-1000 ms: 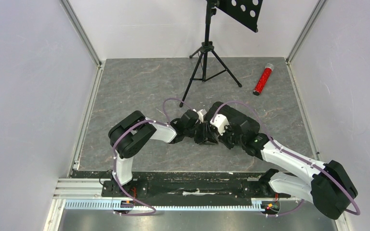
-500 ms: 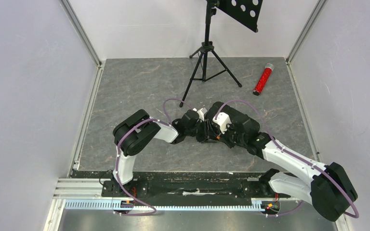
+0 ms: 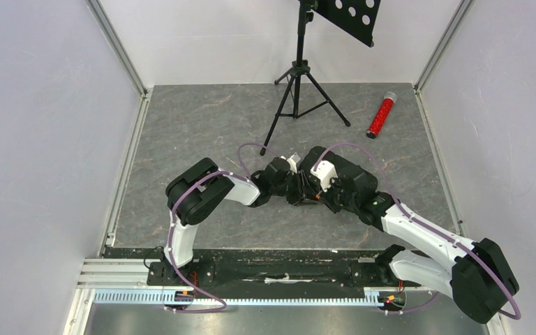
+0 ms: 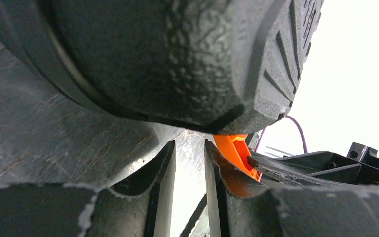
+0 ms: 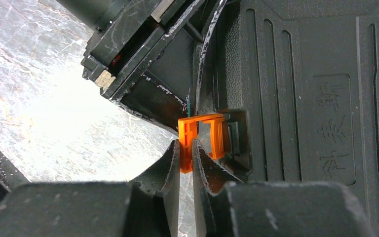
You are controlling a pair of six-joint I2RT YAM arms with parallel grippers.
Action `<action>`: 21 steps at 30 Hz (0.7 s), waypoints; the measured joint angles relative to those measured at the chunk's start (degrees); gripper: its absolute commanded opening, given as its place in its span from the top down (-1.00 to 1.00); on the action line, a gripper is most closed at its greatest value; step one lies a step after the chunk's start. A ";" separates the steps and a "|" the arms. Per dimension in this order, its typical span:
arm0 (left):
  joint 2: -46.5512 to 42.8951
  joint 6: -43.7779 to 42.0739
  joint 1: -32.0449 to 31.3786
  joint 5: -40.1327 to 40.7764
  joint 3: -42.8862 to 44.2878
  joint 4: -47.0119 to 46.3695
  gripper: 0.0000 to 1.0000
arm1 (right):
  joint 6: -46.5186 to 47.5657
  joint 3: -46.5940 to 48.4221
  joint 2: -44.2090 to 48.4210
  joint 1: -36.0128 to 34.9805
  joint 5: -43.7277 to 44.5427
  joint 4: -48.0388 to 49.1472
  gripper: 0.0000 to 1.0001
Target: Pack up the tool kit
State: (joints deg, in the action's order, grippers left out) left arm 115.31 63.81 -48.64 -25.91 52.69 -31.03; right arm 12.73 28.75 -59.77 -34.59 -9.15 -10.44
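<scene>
The tool kit point(image 3: 352, 178), a black ribbed case, lies shut on the grey table's middle. Both grippers meet at its left edge. In the right wrist view the orange latch point(image 5: 200, 136) sticks out from the case point(image 5: 301, 74), and my right gripper point(image 5: 186, 148) is shut on the latch's outer flap. My left gripper point(image 4: 190, 148) sits low under the case's rounded corner point(image 4: 168, 54). Its jaws stand a little apart with nothing between them. The latch point(image 4: 234, 150) shows just beyond its right finger. In the top view the left gripper point(image 3: 294, 188) and the right gripper point(image 3: 312, 187) nearly touch.
A black tripod stand point(image 3: 296, 77) stands at the back centre, its legs reaching toward the case. A red glittery tube point(image 3: 381, 116) lies at the back right. White walls close in the table on three sides.
The left arm has pushed a little to the right, toward the case. The right wrist has shifted slightly away from the arm bases, still at the latch.
</scene>
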 measured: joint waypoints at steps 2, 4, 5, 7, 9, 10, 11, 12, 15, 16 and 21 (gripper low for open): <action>0.55 0.63 -0.04 0.00 0.68 0.00 0.33 | -0.04 0.00 0.04 0.07 0.79 0.07 0.61; 0.76 1.36 -0.17 -0.04 1.05 -0.02 0.33 | -0.17 0.00 0.22 0.24 1.57 0.26 0.47; 0.81 1.64 -0.24 -0.07 1.16 -0.09 0.34 | -0.22 0.00 0.39 0.33 2.01 0.48 0.42; 0.90 2.56 -0.42 -0.17 1.36 -0.42 0.33 | -0.28 0.00 0.94 0.33 2.86 0.57 0.38; 0.90 3.23 -0.61 -0.24 1.40 -0.70 0.34 | -0.28 0.00 1.77 0.33 3.50 0.59 0.28; 0.90 3.50 -0.66 -0.24 1.46 -0.85 0.34 | -0.28 0.00 2.34 0.33 3.82 0.68 0.25; 0.90 3.74 -0.74 -0.24 1.64 -0.87 0.34 | -0.31 0.02 2.91 0.33 4.26 0.79 0.24; 0.90 3.89 -0.74 -0.26 1.79 -0.87 0.34 | -0.20 0.02 3.41 0.33 4.83 0.94 0.23; 0.90 4.39 -0.74 -0.35 2.05 -1.11 0.34 | -0.09 0.00 4.22 0.31 7.56 1.49 0.22; 0.90 4.48 -0.74 -0.35 2.19 -1.51 0.34 | -0.09 0.02 4.17 0.31 8.70 1.60 0.22; 0.90 4.52 -0.74 -0.94 2.34 -2.12 0.34 | -0.07 0.00 3.41 0.33 12.74 1.79 0.20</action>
State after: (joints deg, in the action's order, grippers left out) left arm 116.20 68.34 -49.39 -26.85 55.02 -33.15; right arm 12.67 28.75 -56.36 -34.26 3.60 -8.64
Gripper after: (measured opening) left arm 0.333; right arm 0.392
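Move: The right fingertips still hold the free end of the orange latch on the tool case; the latch's middle is about 1 cm ahead and 1 cm below that hand. The closed case's middle lies some 6 cm farther ahead, 5 cm to the right and 3 cm below the hand. The music stand's near foot is roughly 15 cm ahead and 16 cm to the left. From the left hand, the latch is about 1 cm ahead, 3 cm to the right and 3 cm above. Open the right fingers to let go of the orange latch, then draw that gripper forward, to the right and up, some 4 to 5 cm in all, swinging it about 10 degrees clockwise over the case. Meanwhile bring the left gripper about 2.5 cm right and up against the latch from below, its fingers kept a third open, to push the latch towards the case. ##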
